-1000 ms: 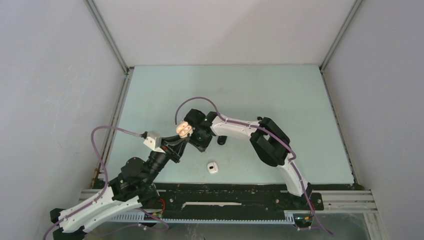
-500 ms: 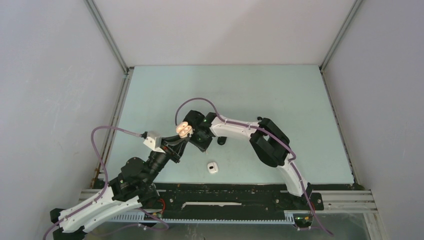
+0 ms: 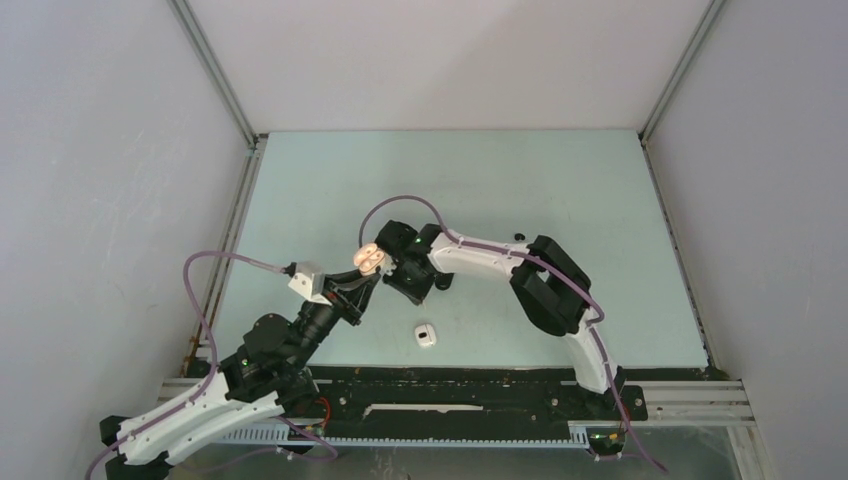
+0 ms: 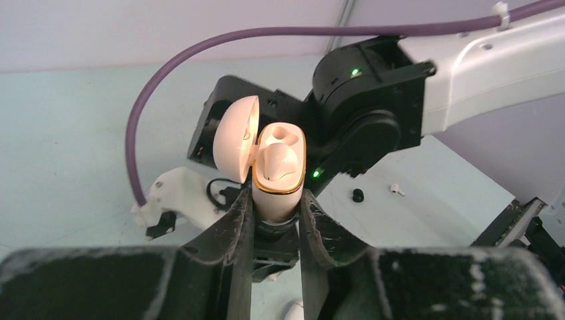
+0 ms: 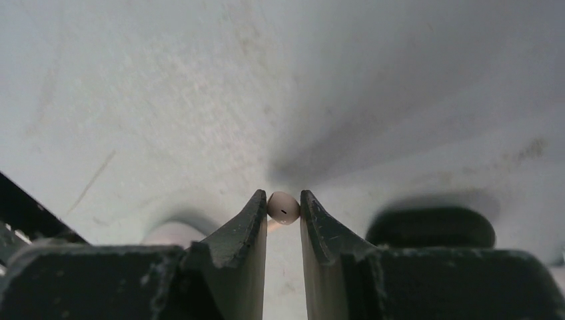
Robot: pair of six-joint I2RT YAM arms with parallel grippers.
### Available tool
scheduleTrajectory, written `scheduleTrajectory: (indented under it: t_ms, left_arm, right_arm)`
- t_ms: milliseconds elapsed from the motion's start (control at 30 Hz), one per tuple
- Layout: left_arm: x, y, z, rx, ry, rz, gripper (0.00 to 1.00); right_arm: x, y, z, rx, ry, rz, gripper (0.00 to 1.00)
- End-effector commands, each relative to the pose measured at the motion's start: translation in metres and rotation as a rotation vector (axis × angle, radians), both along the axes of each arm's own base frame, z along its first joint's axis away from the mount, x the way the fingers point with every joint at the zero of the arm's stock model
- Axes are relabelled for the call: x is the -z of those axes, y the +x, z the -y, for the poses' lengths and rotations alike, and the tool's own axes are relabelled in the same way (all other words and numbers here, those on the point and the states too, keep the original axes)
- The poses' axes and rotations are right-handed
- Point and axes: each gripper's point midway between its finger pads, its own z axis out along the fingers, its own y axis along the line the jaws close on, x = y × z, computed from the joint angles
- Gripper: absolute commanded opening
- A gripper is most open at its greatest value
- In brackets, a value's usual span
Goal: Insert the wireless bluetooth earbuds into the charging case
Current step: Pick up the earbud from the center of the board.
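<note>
The charging case (image 4: 278, 175), pinkish white with a gold rim, stands upright with its lid (image 4: 235, 147) swung open to the left. My left gripper (image 4: 276, 200) is shut on its lower body. From above, the case (image 3: 370, 258) sits just left of my right gripper (image 3: 405, 272). In the right wrist view, my right gripper (image 5: 283, 202) is shut on a small white earbud (image 5: 284, 207) pinched at its fingertips, close above the table. Another white earbud (image 4: 397, 190) and a black earbud (image 4: 358, 195) lie on the table beyond the case.
A second small white case (image 3: 426, 334) lies on the pale green table (image 3: 560, 190) in front of both grippers. The right arm's wrist (image 4: 373, 100) hangs directly behind the held case. Grey walls enclose the table on three sides.
The right gripper's jaws have narrowed onto the white earbud, and its wrist has shifted slightly to the right. The left gripper and the case have stayed put.
</note>
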Motion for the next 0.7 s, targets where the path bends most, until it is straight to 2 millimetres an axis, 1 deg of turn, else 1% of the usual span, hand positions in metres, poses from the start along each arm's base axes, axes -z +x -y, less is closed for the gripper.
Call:
scheduleTrajectory:
  t_ms: [0,100,200,267,367,467,600,667]
  left_arm:
    - [-0.032,0.001,-0.003,-0.007,-0.06,0.053,0.0]
    - [-0.037,0.0,-0.002,-0.005,-0.074,0.062,0.0]
    - [-0.038,0.0,-0.001,-0.002,-0.083,0.063,0.0]
    - [-0.036,0.001,0.002,0.004,-0.086,0.06,0.0]
    - [-0.031,0.001,0.008,0.018,-0.08,0.058,0.0]
    - [-0.028,0.003,0.017,0.04,-0.063,0.062,0.0]
    - [-0.032,0.004,0.028,0.069,-0.052,0.095,0.0]
    - [-0.033,0.004,0.034,0.085,-0.038,0.113,0.0]
  right_arm:
    - [-0.056,0.017,0.015,0.031,0.082,0.059,0.0]
    - [-0.081,0.026,0.022,0.038,0.15,0.072,0.0]
    - [-0.111,0.035,0.031,0.012,0.21,0.12,0.0]
    - [-0.137,0.041,0.038,-0.001,0.262,0.174,0.0]
    - [-0.182,0.052,0.051,-0.023,0.35,0.287,0.0]
    - [-0.216,0.063,0.066,-0.077,0.416,0.426,0.0]
    - [-0.253,0.063,0.079,-0.183,0.469,0.549,0.0]
    - [-0.278,0.059,0.082,-0.22,0.516,0.6,0.0]
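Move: The right gripper, pinching the earbud just above the table, has the open charging case it must fill about 8 cm to its left, some 3 cm back and roughly 25 cm higher, in the left gripper. The black case lies about 6 cm ahead and 5 cm right of the right hand, the closed white case some 7 cm back and 1 cm right. From the left hand, the earbud is about 8 cm right, 3 cm ahead and 24 cm below. Lift the right gripper quickly, some 23 cm, keeping the earbud pinched and carrying it right and somewhat forward as it climbs to about the open case's height. Tilt the downward fingers some 35 degrees to the left and forward on the way. Keep the open case gripped in the left hand and, mostly late on, ease it about 3 cm right towards the earbud. ##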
